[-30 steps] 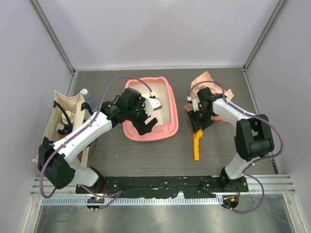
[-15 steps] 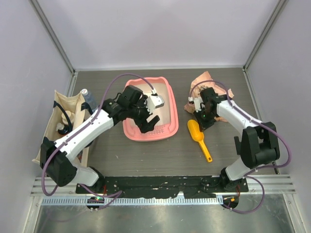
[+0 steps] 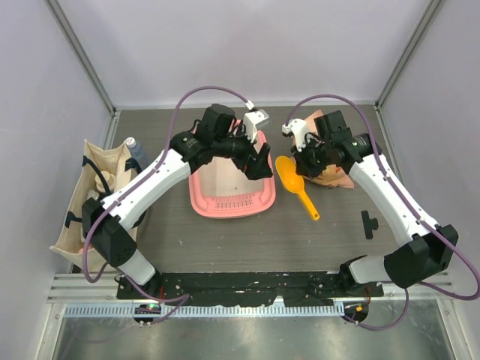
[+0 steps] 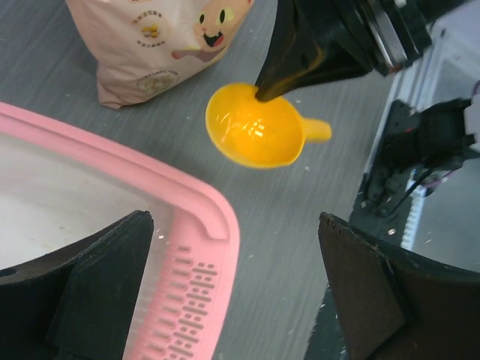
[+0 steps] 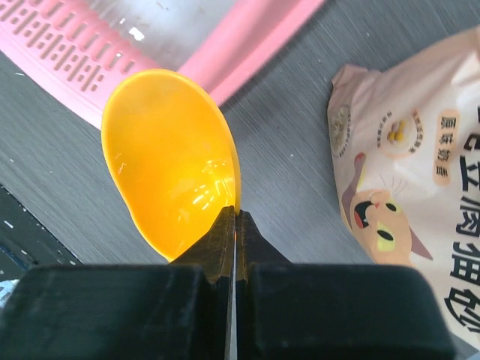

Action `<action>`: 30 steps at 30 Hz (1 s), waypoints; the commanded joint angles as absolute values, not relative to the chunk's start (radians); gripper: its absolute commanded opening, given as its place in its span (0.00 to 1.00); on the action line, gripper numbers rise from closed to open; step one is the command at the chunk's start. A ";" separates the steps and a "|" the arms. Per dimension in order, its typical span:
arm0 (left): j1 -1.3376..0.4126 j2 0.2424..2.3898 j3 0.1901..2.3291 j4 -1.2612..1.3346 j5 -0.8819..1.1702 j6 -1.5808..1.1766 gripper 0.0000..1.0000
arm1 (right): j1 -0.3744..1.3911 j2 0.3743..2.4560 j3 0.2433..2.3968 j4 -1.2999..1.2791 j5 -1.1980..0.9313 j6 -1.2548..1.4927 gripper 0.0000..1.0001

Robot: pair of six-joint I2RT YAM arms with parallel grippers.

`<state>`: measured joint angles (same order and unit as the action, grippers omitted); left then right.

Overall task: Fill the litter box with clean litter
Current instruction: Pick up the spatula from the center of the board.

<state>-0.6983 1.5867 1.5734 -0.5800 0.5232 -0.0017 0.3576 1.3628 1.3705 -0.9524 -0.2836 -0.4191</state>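
The pink litter box point(image 3: 204, 201) lies at mid-table, its whitish floor bare and its grille end point(image 3: 231, 202) nearest me. No clean litter shows. My left gripper point(image 3: 259, 160) hangs open over the box's right rim point(image 4: 222, 225), nothing between its fingers point(image 4: 90, 289). My right gripper point(image 3: 305, 161) is shut on the rim of the yellow scoop point(image 3: 290, 174), which is held just right of the box. The scoop's bowl point(image 5: 169, 161) is empty, and its handle point(image 3: 309, 204) points toward me. The peach cat-print bag point(image 3: 339, 177) lies behind the right gripper.
A beige tote bag point(image 3: 84, 196) with a bottle point(image 3: 132, 146) stands at the left edge. A small black piece point(image 3: 369, 223) lies on the table at the right. The two grippers are close together, with the scoop point(image 4: 255, 127) between the box and the bag point(image 4: 150, 45).
The right gripper shut on the scoop's rim and carried it from the table front up beside the box. The left gripper swung from the grille end to the box's right rim.
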 commanded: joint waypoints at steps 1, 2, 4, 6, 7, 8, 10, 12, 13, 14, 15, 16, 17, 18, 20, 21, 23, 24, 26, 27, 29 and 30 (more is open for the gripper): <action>-0.701 1.624 1.605 -0.445 0.607 -0.262 0.97 | 0.386 1.350 1.445 -0.971 -0.347 -0.460 0.01; -0.701 1.632 1.605 -0.436 0.610 -0.284 0.96 | 0.390 1.351 1.451 -0.971 -0.347 -0.463 0.01; -0.701 1.647 1.608 -0.419 0.617 -0.311 0.95 | 0.403 1.359 1.469 -0.968 -0.339 -0.465 0.01; -0.700 1.664 1.615 -0.419 0.615 -0.321 0.91 | 0.410 1.362 1.480 -0.957 -0.328 -0.457 0.02; -0.699 1.669 1.620 -0.416 0.612 -0.334 0.89 | 0.416 1.365 1.486 -0.956 -0.327 -0.456 0.02; -0.698 1.672 1.621 -0.416 0.604 -0.339 0.85 | 0.419 1.365 1.489 -0.951 -0.318 -0.448 0.01; -0.695 1.681 1.620 -0.414 0.601 -0.350 0.81 | 0.426 1.368 1.499 -0.948 -0.318 -0.449 0.01; -0.687 1.684 1.614 -0.405 0.607 -0.362 0.76 | 0.442 1.368 1.499 -0.948 -0.305 -0.463 0.01; -0.683 1.683 1.611 -0.399 0.615 -0.367 0.74 | 0.448 1.370 1.499 -0.948 -0.301 -0.468 0.02; -0.678 1.680 1.609 -0.394 0.618 -0.370 0.73 | 0.459 1.370 1.499 -0.950 -0.295 -0.475 0.01; -0.677 1.680 1.605 -0.387 0.620 -0.371 0.72 | 0.465 1.370 1.496 -0.953 -0.287 -0.485 0.01; -0.676 1.678 1.603 -0.387 0.621 -0.371 0.70 | 0.468 1.370 1.497 -0.956 -0.285 -0.491 0.01; -0.675 1.677 1.603 -0.385 0.621 -0.371 0.68 | 0.474 1.370 1.496 -0.957 -0.282 -0.494 0.02; -0.673 1.677 1.601 -0.380 0.624 -0.371 0.65 | 0.483 1.370 1.497 -0.956 -0.278 -0.498 0.01; -0.667 1.678 1.600 -0.371 0.627 -0.373 0.53 | 0.489 1.371 1.500 -0.954 -0.279 -0.497 0.01; -0.666 1.680 1.594 -0.368 0.629 -0.379 0.49 | 0.491 1.374 1.509 -0.954 -0.281 -0.494 0.02; -0.658 1.681 1.586 -0.356 0.644 -0.379 0.35 | 0.491 1.377 1.516 -0.953 -0.278 -0.486 0.01; -0.658 1.681 1.580 -0.356 0.644 -0.379 0.31 | 0.491 1.379 1.520 -0.948 -0.275 -0.483 0.01; -0.658 1.681 1.572 -0.348 0.652 -0.380 0.22 | 0.492 1.381 1.525 -0.946 -0.268 -0.483 0.01; -0.658 1.683 1.566 -0.348 0.655 -0.377 0.18 | 0.491 1.381 1.528 -0.943 -0.265 -0.482 0.02; -0.657 1.683 1.563 -0.348 0.658 -0.374 0.00 | 0.491 1.382 1.528 -0.940 -0.258 -0.476 0.01; -0.654 1.683 1.562 -0.350 0.661 -0.374 0.00 | 0.489 1.381 1.531 -0.933 -0.249 -0.462 0.11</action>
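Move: The left hand is open. The bowl of the spatula, already pinched by its rim in the right fingers, lies about 8 cm to the left hand's right, 1 cm back and 5 cm below it. From the left hand, the litter box's middle is some 9 cm ahead, 9 cm left and 18 cm down. From the right hand, the bowl's middle is 3 cm left, 2 cm back and 1 cm down, and the litter bag about 12 cm ahead, 11 cm right and 11 cm lower. The right hand keeps its pinch on the bowl's rim and carries the spatula about 4 cm left and 3 cm up towards the left hand, turning some 10 degrees counter-clockwise. Meanwhile the left hand slips 3 cm right and a little down to the bowl, rolls about 20 degrees (counter-clockwise looking along its fingers), then eases 2 cm forward as its wide-open fingers shut and pinch the rim near the bowl's tip. ##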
